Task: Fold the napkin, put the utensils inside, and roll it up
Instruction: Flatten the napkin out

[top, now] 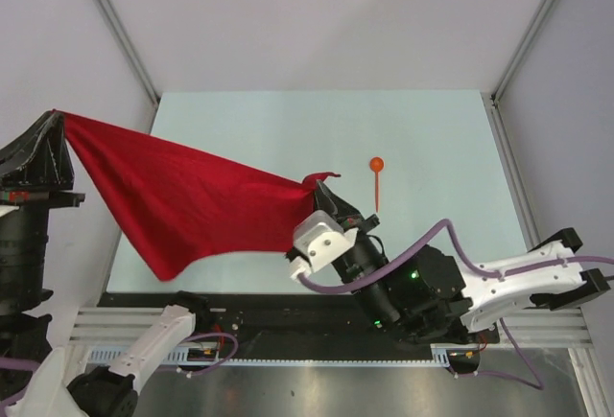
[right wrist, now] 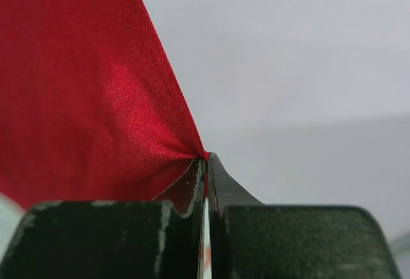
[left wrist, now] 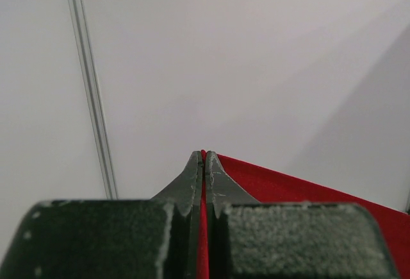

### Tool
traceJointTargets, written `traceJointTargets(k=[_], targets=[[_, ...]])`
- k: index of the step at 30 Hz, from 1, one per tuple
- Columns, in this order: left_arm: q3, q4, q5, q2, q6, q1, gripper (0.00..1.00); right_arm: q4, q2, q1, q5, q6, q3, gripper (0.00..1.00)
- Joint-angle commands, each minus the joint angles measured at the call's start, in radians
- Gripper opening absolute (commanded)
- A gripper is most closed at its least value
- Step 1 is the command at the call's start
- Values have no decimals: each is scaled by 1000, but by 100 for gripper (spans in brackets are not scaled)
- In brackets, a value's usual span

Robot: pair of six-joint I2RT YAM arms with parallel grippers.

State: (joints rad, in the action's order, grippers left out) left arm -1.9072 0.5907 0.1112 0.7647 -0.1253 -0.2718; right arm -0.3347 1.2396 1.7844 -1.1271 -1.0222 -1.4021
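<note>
The red napkin [top: 182, 201] hangs stretched in the air between my two grippers, above the left half of the table. My left gripper [top: 56, 118] is shut on one corner, raised high at the far left. My right gripper [top: 324, 185] is shut on the opposite corner near the table's middle. The left wrist view shows the red cloth [left wrist: 288, 189] pinched between shut fingers [left wrist: 204, 157]. The right wrist view shows the cloth [right wrist: 83, 86] fanning out to the left from the shut tips [right wrist: 207, 159]. The small orange spoon [top: 377, 179] lies on the table just right of my right gripper, bowl pointing away.
The pale table [top: 432, 139] is bounded by white walls with metal posts [top: 115, 24] at the back corners. A purple cable [top: 451, 244] loops over the right arm. The napkin's lowest corner [top: 168, 271] hangs near the front left edge.
</note>
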Motion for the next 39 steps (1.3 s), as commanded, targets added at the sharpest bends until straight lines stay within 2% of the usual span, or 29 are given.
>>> traceJointTargets(k=[1, 2, 4, 5, 6, 7, 8, 9, 10, 11, 12, 13, 14, 15, 17, 20, 22, 23, 25, 26, 27, 28, 29, 30, 31, 32, 33, 34, 39], targets=[[-12, -9, 65, -2, -48, 6, 0, -460, 58, 14, -215, -555, -58, 0], [11, -15, 62, 2, -48, 6, 0, -443, 63, 0, -206, -552, -70, 0], [52, -51, 70, 11, -60, 6, 0, -333, 52, -87, -166, -399, -81, 0], [107, -66, 82, 22, -66, 6, 0, -102, 44, -127, -140, -275, -110, 0], [140, -103, 93, 45, -76, 6, 0, 45, 25, -182, -49, -142, -130, 0], [175, -127, 103, 59, -82, 6, 0, 186, 20, -297, 13, 127, -159, 0], [245, -152, 114, 76, -88, 6, 0, 379, 17, -372, 77, 216, -176, 0], [279, -204, 145, 115, -105, 8, 0, 414, 18, -437, 190, 271, -172, 0], [313, -231, 156, 137, -112, 11, 0, 434, 23, -561, 241, 345, -160, 0], [379, -261, 162, 159, -117, 29, 0, 450, 35, -616, 294, 371, -147, 0], [401, -285, 87, 213, -76, 67, 0, 456, 66, -675, 410, 407, -123, 0], [418, -298, 55, 240, -57, 129, 0, 460, 87, -741, 471, 439, -112, 0], [448, -316, 53, 272, -50, 140, 0, 454, 112, -849, 533, 498, -100, 0], [461, -351, 45, 300, -43, 151, 0, 439, 139, -908, 635, 517, -86, 0], [503, -400, 21, 398, -37, 174, 0, 380, 249, -1027, 713, 553, -48, 0], [540, -488, -83, 580, -13, 194, 0, 304, 473, -1112, 831, 564, -80, 0], [521, -520, -97, 716, 24, 200, 0, 257, 591, -1171, 854, 551, -125, 0], [463, -519, -96, 864, 33, 200, 0, 238, 733, -1184, 854, 551, -211, 0], [372, -465, -96, 996, 64, 200, 0, 241, 869, -1230, 868, 579, -321, 0], [284, -454, -81, 1112, 67, 200, 0, 252, 976, -1240, 869, 596, -445, 0], [234, -413, -76, 1154, 84, 198, 2, 258, 1033, -1252, 865, 614, -503, 0], [193, -398, -70, 1195, 98, 198, 11, 308, 1079, -1267, 869, 649, -573, 0], [113, -355, -58, 1223, 110, 198, 35, 363, 1154, -1272, 874, 662, -701, 6], [81, -338, -59, 1254, 119, 198, 53, 405, 1178, -1274, 888, 674, -763, 34], [59, -325, -64, 1253, 145, 198, 67, 452, 1186, -1274, 898, 691, -791, 51], [50, -321, -56, 1245, 156, 197, 77, 460, 1180, -1272, 909, 692, -802, 56], [53, -318, -42, 1211, 180, 197, 82, 467, 1145, -1269, 921, 694, -781, 64], [57, -307, -30, 1194, 190, 195, 89, 474, 1114, -1261, 931, 706, -761, 64], [105, -146, 16, 1079, 255, 204, 96, 517, 860, -1231, 1042, 844, -502, 70]])
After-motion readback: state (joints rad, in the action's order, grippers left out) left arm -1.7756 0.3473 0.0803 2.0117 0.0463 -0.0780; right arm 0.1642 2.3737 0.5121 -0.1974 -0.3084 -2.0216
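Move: Each hand already grips a top corner of the raised napkin. The left hand's corner goes to a spot on the far part of the table, about 47 cm ahead, 4 cm to its right and some 61 cm below. The right hand's spot is about 49 cm ahead, 5 cm to its right and 47 cm below. The orange spoon lies about 26 cm ahead of the right hand, 13 cm to its right and 47 cm below. Both hands cast the napkin outward together, its two corners still pinched: the left swings forward and down by nearly 50 cm each, tipping its fingers down some 65 degrees, while the right first reaches almost level, then dives, going about 50 cm forward and just over 40 cm down, tipping down and turning clockwise. Near the table's far part both grippers open, let go of the corners and start lifting off by about 4 cm. ##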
